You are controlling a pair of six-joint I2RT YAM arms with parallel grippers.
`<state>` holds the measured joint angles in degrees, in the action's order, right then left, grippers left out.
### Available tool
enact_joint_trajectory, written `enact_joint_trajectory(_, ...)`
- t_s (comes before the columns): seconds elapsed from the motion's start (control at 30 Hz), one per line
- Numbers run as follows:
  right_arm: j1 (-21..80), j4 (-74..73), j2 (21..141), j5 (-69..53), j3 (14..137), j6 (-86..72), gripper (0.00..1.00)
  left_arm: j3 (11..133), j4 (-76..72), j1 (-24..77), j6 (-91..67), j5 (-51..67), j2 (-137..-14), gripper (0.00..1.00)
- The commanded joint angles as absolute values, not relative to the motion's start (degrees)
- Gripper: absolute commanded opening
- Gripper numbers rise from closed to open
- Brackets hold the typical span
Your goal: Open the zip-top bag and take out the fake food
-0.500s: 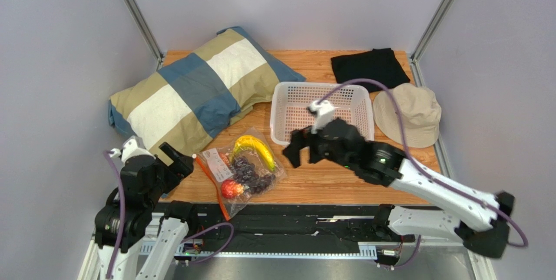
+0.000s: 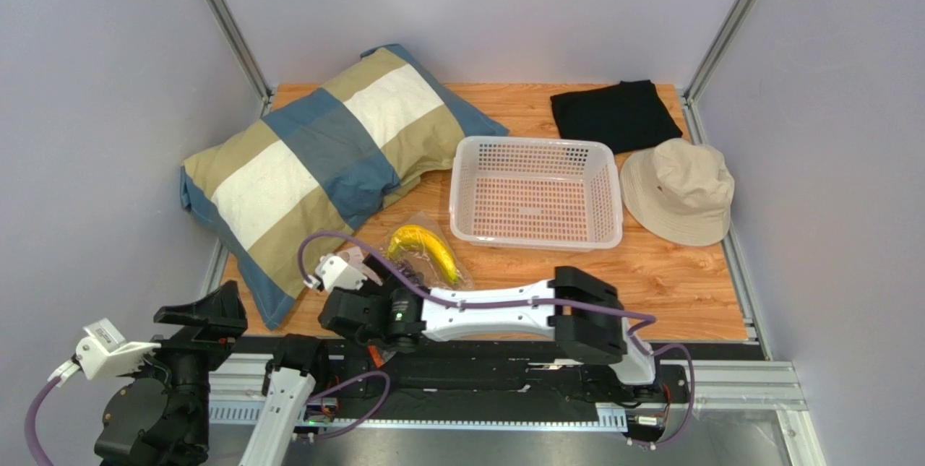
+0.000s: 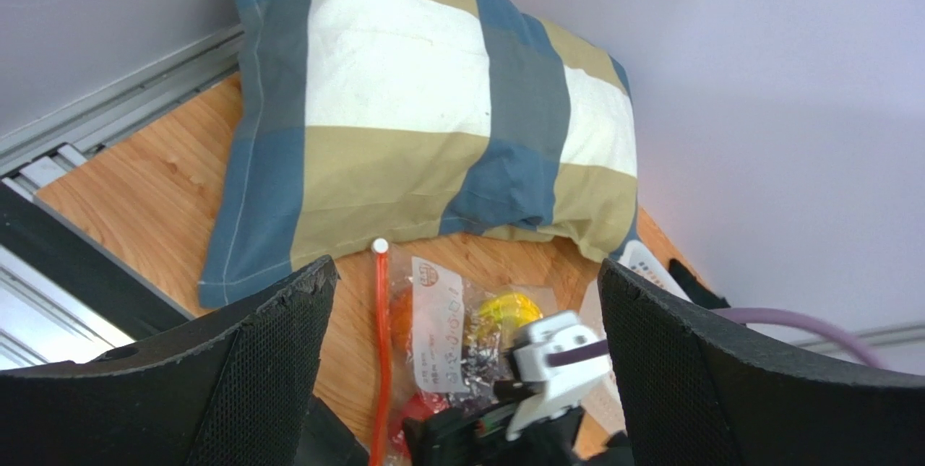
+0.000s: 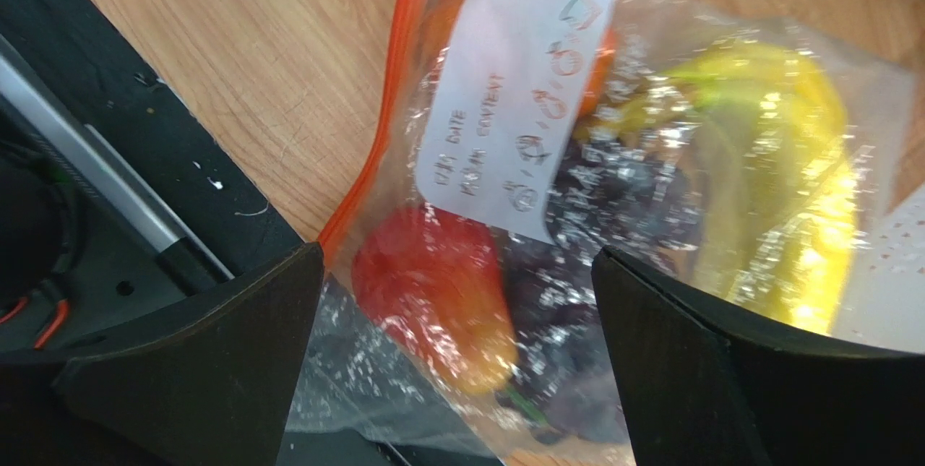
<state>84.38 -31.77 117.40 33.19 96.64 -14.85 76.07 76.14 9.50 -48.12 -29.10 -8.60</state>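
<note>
The zip-top bag (image 4: 521, 87) lies flat near the table's front edge, its orange-red zipper strip (image 4: 380, 108) on the left. The fake food inside is a yellow banana (image 4: 782, 184), dark grapes (image 4: 619, 217) and a red fruit (image 4: 434, 293). My right gripper (image 4: 456, 253) hangs open just above the bag, with the red fruit between its fingers. From above, the right gripper (image 2: 345, 320) covers most of the bag (image 2: 429, 255). My left gripper (image 2: 201, 312) is open, held back off the table's front left corner. It points nearly level, out over the table.
A checked pillow (image 2: 326, 163) fills the back left. A white perforated basket (image 2: 537, 193) stands mid-table, with a beige hat (image 2: 679, 193) to its right and a black cloth (image 2: 613, 114) behind. A black rail (image 2: 489, 363) runs along the front edge.
The right arm has swung from beside the basket to the left and down over the bag. The left arm has drawn back off the table toward the lower left.
</note>
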Motion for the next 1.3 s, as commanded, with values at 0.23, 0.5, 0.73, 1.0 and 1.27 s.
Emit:
enact_joint_trajectory(0.23, 84.99, -27.60, 126.65, 37.27, 99.50, -14.59, 0.88, 67.25, 90.44, 9.49, -52.11, -20.92, -9.84, 0.93)
enact_joint_trajectory(0.5, 84.20, -24.09, 125.07, 36.04, 95.81, -15.21, 0.06, 63.37, 92.02, 9.49, -58.80, -18.29, -14.15, 0.93)
enact_joint_trajectory(0.73, 81.74, -22.41, 119.28, 29.37, 93.08, -15.38, 0.00, 60.04, 90.01, 9.49, -61.08, -15.82, -13.10, 0.91)
enact_joint_trajectory(1.0, 78.23, -19.78, 108.90, 21.90, 87.29, -16.96, 0.00, 51.78, 81.40, 9.49, -61.61, -7.75, -12.13, 0.94)
enact_joint_trajectory(1.27, 73.83, -16.52, 103.80, 10.46, 83.23, -18.90, 0.00, 38.25, 65.68, 9.49, -63.98, -0.37, -12.31, 0.99)
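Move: From the open right hand, the bag's surface beside the zip lies almost straight below, about 6 cm down and 1 cm left. The banana in the bag is roughly 11 cm ahead, 7 cm right and 7 cm down; the white basket is some 25 cm ahead, 28 cm right and slightly lower. From the left hand, that zip-side spot is about 10 cm ahead, 17 cm right and 28 cm down. Right hand dips, pinches the bag near its zip, lifts 9 cm; open left sinks 18 cm towards zip. ##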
